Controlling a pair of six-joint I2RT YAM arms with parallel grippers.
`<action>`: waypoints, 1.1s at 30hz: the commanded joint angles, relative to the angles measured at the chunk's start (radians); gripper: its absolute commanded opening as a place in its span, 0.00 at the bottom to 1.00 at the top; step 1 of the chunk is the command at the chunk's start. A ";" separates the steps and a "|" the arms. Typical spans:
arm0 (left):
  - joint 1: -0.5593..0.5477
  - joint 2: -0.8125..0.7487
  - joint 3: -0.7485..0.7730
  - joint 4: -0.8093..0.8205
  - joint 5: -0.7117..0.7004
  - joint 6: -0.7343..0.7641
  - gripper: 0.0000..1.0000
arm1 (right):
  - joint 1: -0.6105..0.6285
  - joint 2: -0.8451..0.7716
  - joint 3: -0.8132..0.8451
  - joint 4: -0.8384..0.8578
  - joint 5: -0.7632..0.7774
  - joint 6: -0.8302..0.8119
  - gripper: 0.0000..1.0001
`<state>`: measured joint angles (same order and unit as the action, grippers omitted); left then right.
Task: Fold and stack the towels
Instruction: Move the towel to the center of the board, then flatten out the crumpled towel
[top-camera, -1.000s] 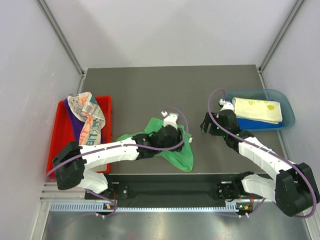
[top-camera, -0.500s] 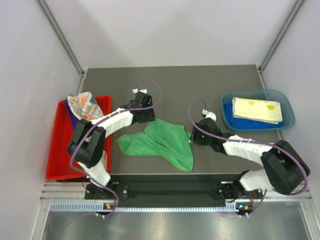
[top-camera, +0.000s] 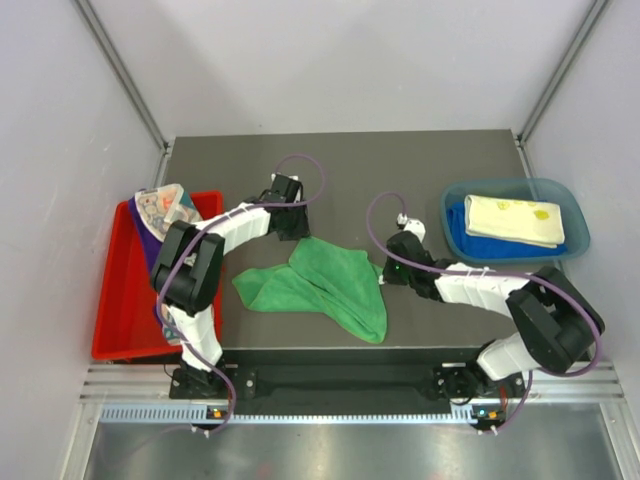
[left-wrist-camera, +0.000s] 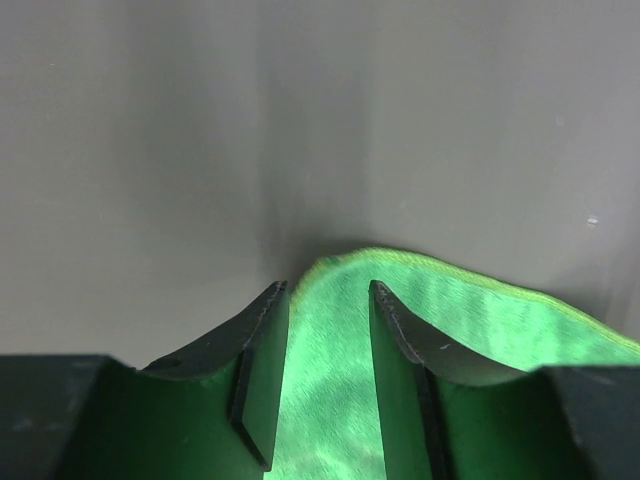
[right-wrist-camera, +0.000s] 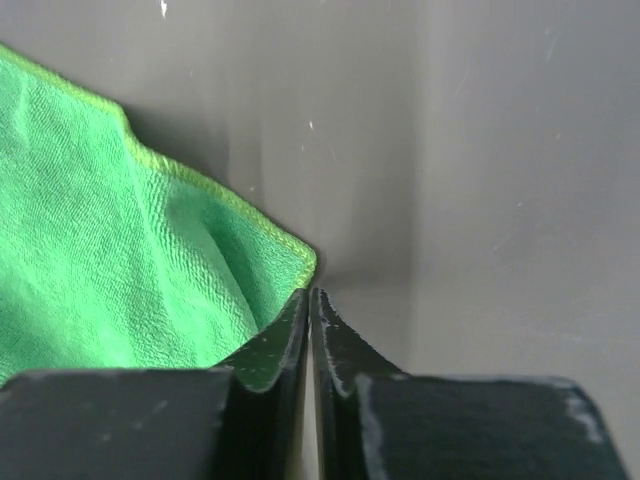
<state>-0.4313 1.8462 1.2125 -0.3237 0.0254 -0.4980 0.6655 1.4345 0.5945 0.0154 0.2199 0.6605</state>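
A green towel (top-camera: 325, 285) lies crumpled on the dark table (top-camera: 340, 170). My left gripper (top-camera: 296, 234) is at its far corner. In the left wrist view it (left-wrist-camera: 328, 295) stands open, with that green corner (left-wrist-camera: 340, 330) between the jaws. My right gripper (top-camera: 383, 270) is at the towel's right corner. The right wrist view shows it (right-wrist-camera: 311, 293) shut at the hemmed tip of the green towel (right-wrist-camera: 120, 260). A pale yellow towel (top-camera: 515, 220) rests folded on a blue towel (top-camera: 468, 238). A purple towel (top-camera: 148, 245) and a white towel with orange lettering (top-camera: 178, 240) lie in a heap.
The translucent blue bin (top-camera: 575, 225) holding the two folded towels stands at the right. At the left, a red tray (top-camera: 120, 300) holds the heap. Grey walls close in the table on the left, far and right sides.
My left arm swung off the green towel's middle to its far corner. My right gripper moved left from the bin to the towel's right corner and shut there.
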 joint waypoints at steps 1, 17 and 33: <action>0.012 0.030 0.039 -0.029 0.016 0.032 0.42 | 0.008 -0.026 0.056 -0.012 0.070 -0.021 0.01; 0.019 0.081 0.078 -0.026 0.041 0.064 0.43 | -0.187 -0.079 0.134 -0.146 0.047 -0.145 0.01; 0.020 0.120 0.147 -0.118 0.050 0.174 0.46 | -0.170 -0.057 0.071 -0.108 0.007 -0.131 0.45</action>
<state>-0.4183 1.9392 1.3117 -0.4149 0.0669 -0.3641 0.4854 1.3705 0.6731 -0.1265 0.2363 0.5255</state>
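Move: At the left hand, the towel's far left corner lies under the half-open fingers, about 2 cm below and 1 cm to their right. The right fingers already hold the towel's white tag, with the far right corner 3 cm ahead. The patch of bare board it is taken to is some 6 cm right and 3 cm ahead. From this hand the towel's middle is about 16 cm left and 2 cm back, and the clear basket 16 cm ahead, 37 cm right. Dragging the towel's far right edge by its pinched tag, the right hand travels about 6 cm to the right and 3–4 cm forward, rising 3 cm, then halts and opens to let go, easing back slightly. The left hand sinks some 1.5 cm onto the far left corner and stays there with its fingers half open, seeming to hold it down. ##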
